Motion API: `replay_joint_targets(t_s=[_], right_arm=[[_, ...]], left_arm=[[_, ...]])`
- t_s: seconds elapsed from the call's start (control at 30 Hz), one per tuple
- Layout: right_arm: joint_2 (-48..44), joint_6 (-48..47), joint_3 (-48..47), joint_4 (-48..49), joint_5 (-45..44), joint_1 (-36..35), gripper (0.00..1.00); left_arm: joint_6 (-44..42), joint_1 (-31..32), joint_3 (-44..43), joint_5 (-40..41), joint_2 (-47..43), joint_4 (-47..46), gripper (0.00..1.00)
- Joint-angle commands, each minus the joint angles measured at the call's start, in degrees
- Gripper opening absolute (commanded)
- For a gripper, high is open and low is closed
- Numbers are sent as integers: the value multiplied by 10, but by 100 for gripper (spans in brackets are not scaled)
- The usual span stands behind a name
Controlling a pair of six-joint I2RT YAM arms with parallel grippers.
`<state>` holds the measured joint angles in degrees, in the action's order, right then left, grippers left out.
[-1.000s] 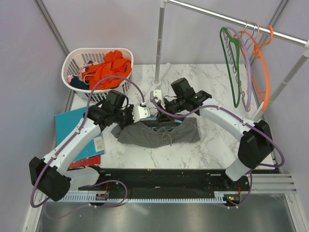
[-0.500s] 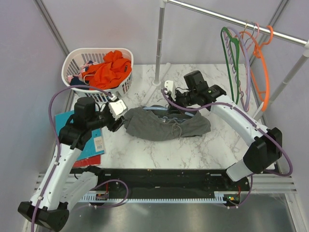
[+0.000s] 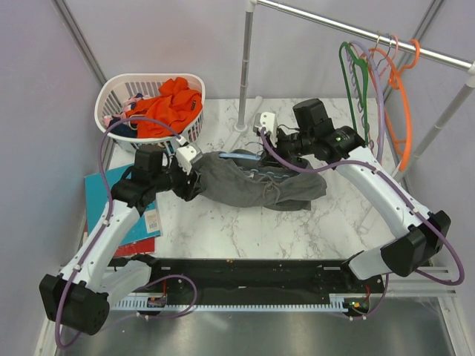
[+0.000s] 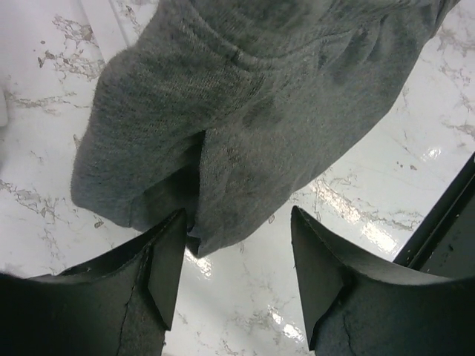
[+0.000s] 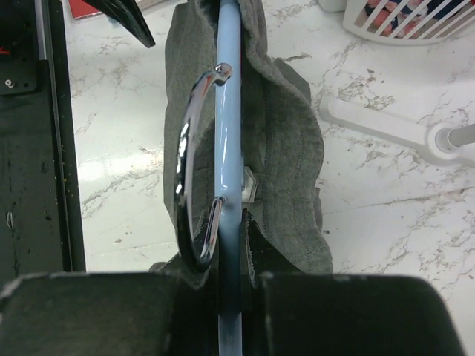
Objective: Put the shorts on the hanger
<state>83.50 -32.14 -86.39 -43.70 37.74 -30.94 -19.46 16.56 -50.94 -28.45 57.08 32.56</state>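
The dark grey shorts (image 3: 252, 182) hang draped over the light-blue hanger (image 3: 239, 156), partly lifted off the marble table. My right gripper (image 3: 280, 144) is shut on the hanger's bar (image 5: 228, 148) beside its metal hook (image 5: 187, 185), with the shorts (image 5: 289, 148) folded on both sides of the bar. In its wrist view the right gripper (image 5: 231, 259) has its jaws tight against the bar. My left gripper (image 3: 191, 180) is open at the shorts' left end. In the left wrist view the gripper (image 4: 237, 274) is empty, and the shorts' hem (image 4: 245, 111) hangs just above its left finger (image 4: 165, 271).
A white laundry basket (image 3: 119, 93) with an orange garment (image 3: 167, 104) stands at the back left. The rack pole (image 3: 245, 67) and its base (image 5: 386, 126) stand behind the shorts. Green, lavender and orange hangers (image 3: 360, 96) hang at the back right. A blue book (image 3: 107, 196) lies at the left.
My right gripper has moved back and right, lifting the hanger with the shorts. My left gripper has opened at the shorts' left end.
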Motion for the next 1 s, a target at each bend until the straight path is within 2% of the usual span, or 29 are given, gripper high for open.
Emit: replay_joint_targets(t_s=[0.0, 0.1, 0.2, 0.33, 0.4, 0.57, 0.73, 0.97], right_arm=[[-33, 20, -51, 20, 26, 1, 0], [-35, 25, -55, 15, 29, 2, 0], [-37, 27, -59, 13, 36, 1, 0], [-35, 16, -70, -2, 22, 2, 0], [-36, 10, -73, -11, 1, 10, 0], [-33, -11, -87, -44, 14, 54, 0], [-45, -31, -83, -66, 34, 55, 0], [-43, -9, -113, -56, 23, 55, 0]], left_arm=[[58, -1, -9, -7, -4, -61, 64], [66, -1, -7, -40, -10, -79, 63], [85, -1, -7, -65, -16, -110, 55], [108, -1, -43, -46, -14, -118, 2], [101, -11, -59, -38, -23, -99, 2], [72, -51, -86, -35, -64, -72, 2], [64, -67, -116, -7, -58, -63, 2], [-14, -69, -87, -69, -42, -33, 2]])
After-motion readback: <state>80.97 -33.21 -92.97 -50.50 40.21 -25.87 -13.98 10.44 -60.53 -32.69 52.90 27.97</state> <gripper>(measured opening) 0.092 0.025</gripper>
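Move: The shorts' left edge hangs just off the open left fingers, about 2 cm ahead, 3 cm to the right and roughly 1 cm higher. From that hand the blue hanger's left end is some 9 cm ahead, 8 cm right and 3 cm up; the laundry basket stands about 20 cm ahead and 13 cm left, at much the same height. From the right hand, still holding the hanger, that shorts edge lies some 18 cm left, 5 cm back and 6 cm lower. Ease the left gripper up about 3 cm and slightly right and forward, shutting its fingers on the shorts' left edge, then lift the pinched cloth another 8 cm while drawing about 3 cm back left, fingers tipping up some 15 degrees. Keep the hanger gripped in the right hand, raising it about 4 cm and then also drawing it 3 cm right, away from the left gripper. ##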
